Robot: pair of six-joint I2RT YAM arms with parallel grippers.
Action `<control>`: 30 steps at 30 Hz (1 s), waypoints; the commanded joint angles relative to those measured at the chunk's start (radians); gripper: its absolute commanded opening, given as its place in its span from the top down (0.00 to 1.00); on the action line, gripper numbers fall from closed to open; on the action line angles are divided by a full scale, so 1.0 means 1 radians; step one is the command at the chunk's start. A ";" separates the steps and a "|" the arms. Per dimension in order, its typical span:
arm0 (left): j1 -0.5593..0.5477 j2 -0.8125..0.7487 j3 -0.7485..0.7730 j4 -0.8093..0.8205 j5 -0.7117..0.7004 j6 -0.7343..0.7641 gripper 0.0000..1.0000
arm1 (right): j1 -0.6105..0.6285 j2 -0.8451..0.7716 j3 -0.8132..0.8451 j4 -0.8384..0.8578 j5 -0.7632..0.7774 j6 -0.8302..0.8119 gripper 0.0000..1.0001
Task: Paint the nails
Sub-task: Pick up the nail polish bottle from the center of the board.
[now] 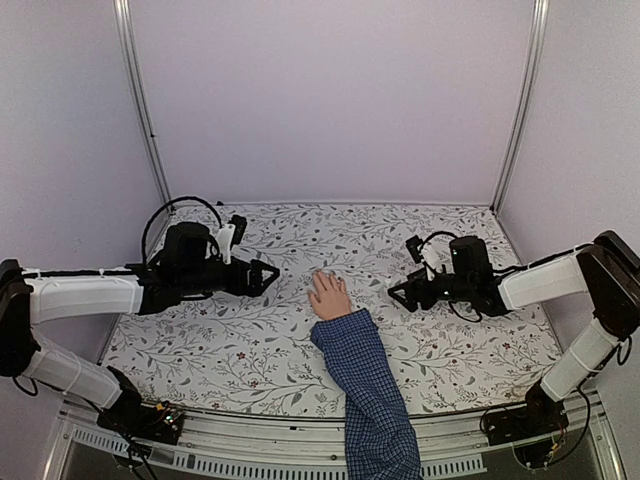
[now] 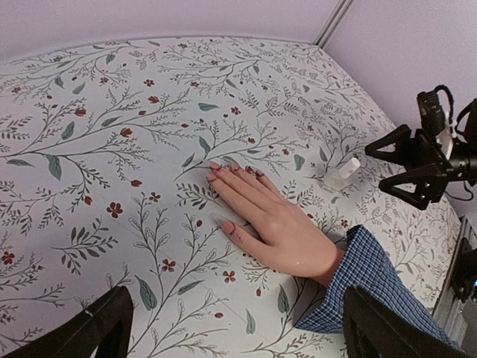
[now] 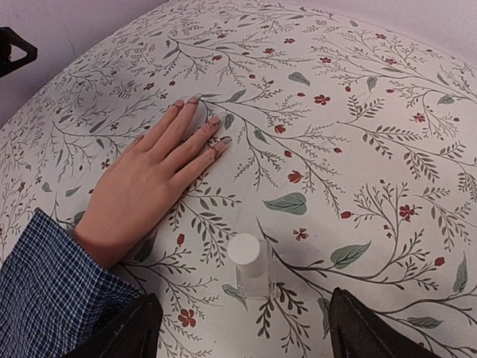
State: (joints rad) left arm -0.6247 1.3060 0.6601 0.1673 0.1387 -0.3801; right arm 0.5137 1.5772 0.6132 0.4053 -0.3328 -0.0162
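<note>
A pale hand lies flat, palm down, on the flowered tablecloth and ends a blue checked sleeve. Its nails look dull pink in the left wrist view, and they also show in the right wrist view. A small clear bottle with a white cap stands upright just right of the hand, and it also shows in the left wrist view. My left gripper is open and empty, left of the hand. My right gripper is open, with the bottle just ahead of its jaws.
The flowered tablecloth covers the table. Plain walls with metal posts close in the back and sides. The sleeve runs from the hand to the near table edge between my two arms.
</note>
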 commanded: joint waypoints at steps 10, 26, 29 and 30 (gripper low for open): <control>-0.012 -0.036 -0.005 0.008 0.003 0.021 0.00 | 0.039 0.208 0.141 -0.025 0.011 -0.085 0.38; -0.012 -0.060 0.000 -0.015 -0.021 0.030 0.00 | 0.081 0.315 0.220 -0.080 0.091 -0.132 0.70; -0.012 -0.067 0.006 -0.031 -0.025 0.025 0.01 | 0.084 0.312 0.225 -0.086 0.094 -0.141 0.79; -0.011 -0.071 0.008 -0.039 -0.028 0.020 0.00 | 0.085 0.308 0.224 -0.085 0.093 -0.142 0.81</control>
State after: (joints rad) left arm -0.6258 1.2602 0.6598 0.1505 0.1238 -0.3664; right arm 0.5884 1.8744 0.8146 0.3374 -0.2584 -0.1406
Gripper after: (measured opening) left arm 0.995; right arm 0.227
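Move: To the right hand's left by about 4 cm, some 2 cm ahead and 7 cm below it, stands the small clear nail polish bottle with its white cap. The hand being painted lies about 13 cm to the left of the bottle and level with it front to back. The blue checked sleeve's cuff is some 9 cm left of the bottle and 8 cm nearer the base. From the left hand, the bottle is roughly 25 cm right, 4 cm ahead and 14 cm down. Sinking about 6 cm onto the nail polish bottle, the right hand also slides some 4 cm left and 2 cm forward, most of the sideways reach coming early. Its fingers tip about 10 degrees steeper as they close from nearly wide open, straddle the bottle and come against its two sides. ##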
